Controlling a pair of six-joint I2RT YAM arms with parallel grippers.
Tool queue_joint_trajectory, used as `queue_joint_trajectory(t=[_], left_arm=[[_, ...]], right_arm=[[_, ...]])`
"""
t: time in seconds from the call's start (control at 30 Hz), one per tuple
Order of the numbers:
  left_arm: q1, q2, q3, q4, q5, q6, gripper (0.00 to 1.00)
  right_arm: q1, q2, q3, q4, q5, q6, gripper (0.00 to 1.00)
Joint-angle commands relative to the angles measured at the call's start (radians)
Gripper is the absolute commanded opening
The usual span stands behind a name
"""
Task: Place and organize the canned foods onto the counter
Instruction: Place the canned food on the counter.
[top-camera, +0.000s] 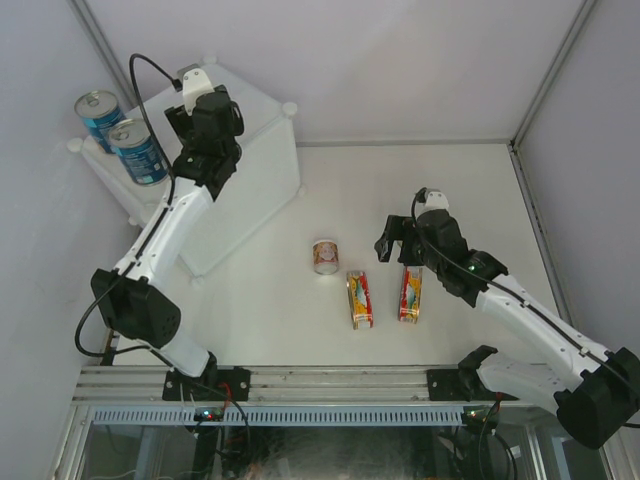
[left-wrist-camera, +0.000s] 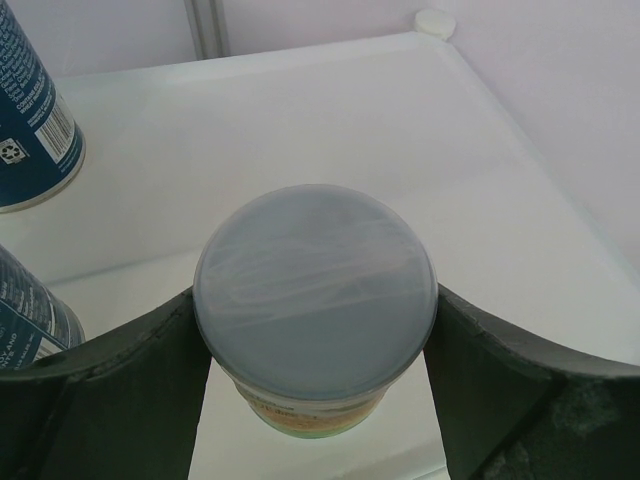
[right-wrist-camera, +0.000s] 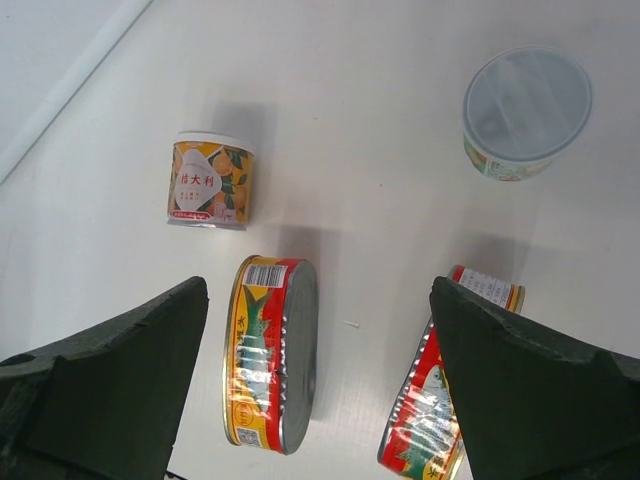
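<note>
The counter (top-camera: 265, 170) is a big white box at the back left; two tall blue cans (top-camera: 98, 112) (top-camera: 138, 150) stand on it. My left gripper (top-camera: 205, 125) is over its top (left-wrist-camera: 400, 130), open around a small can with a translucent lid (left-wrist-camera: 315, 300) that stands upright there. On the table lie a small orange-labelled can (top-camera: 325, 256) on its side and two oval red-and-yellow tins (top-camera: 359, 298) (top-camera: 410, 293). My right gripper (top-camera: 392, 243) hangs open above the tins (right-wrist-camera: 272, 355) (right-wrist-camera: 430, 410). Another lidded small can (right-wrist-camera: 525, 110) stands upright beyond.
White walls close the table at the back and sides. The blue cans (left-wrist-camera: 25, 120) (left-wrist-camera: 25, 310) stand just left of my left gripper. A round knob (left-wrist-camera: 434, 22) marks the counter's far corner. A metal rail (top-camera: 300, 380) runs along the near edge.
</note>
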Motion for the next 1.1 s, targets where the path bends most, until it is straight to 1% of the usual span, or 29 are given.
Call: queue_joint_trajectory(t=[0.0,0.13,0.23,0.57,0.93,1.07], left_arm=[[0.009,-0.069,-0.002,0.043,-0.002,-0.023,0.84],[0.009,-0.074,0.002,0.03,0.011,-0.035,0.96],[0.009,-0.067,0.025,0.006,0.019,-0.038,0.99],[0.007,-0.083,0.05,-0.03,0.036,-0.048,1.0],[-0.013,-0.129,0.078,-0.05,0.021,-0.004,1.0],[-0.028,-0.161,0.066,-0.051,0.006,0.008,1.0]], right_arm=[[0.007,-0.025,0.048,0.005,0.013,-0.024,0.91],[0.007,-0.031,0.051,-0.001,0.012,-0.031,0.91],[0.007,-0.036,0.052,-0.005,0.009,-0.033,0.91],[0.012,-0.052,0.049,-0.02,0.008,-0.026,0.91],[0.02,-0.074,0.036,-0.013,0.008,-0.013,0.91],[0.023,-0.086,0.028,-0.01,0.009,-0.007,0.91]])
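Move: The left hand's fingers are still shut round the capped can standing on the counter top, its middle about 1 cm below the hand point. From this hand the nearer blue can stands roughly 11 cm to the left and 6 cm back, and the farther blue can some 17 cm to the left and about 1 cm back, both with middles about 1 cm higher. From the idle right hand the capped can lies about 20 cm ahead, 37 cm to the left and 18 cm higher. The left hand lets go of the capped can on the counter, its fingers opening from their grip to fully wide while the hand eases up and back by barely 1 cm. With the fingers spread clear on both sides, it hovers briefly, then draws away more quickly, up and back towards the base, ending about 3.5 cm higher and 2.5 cm farther back, with the wrist almost unturned. ##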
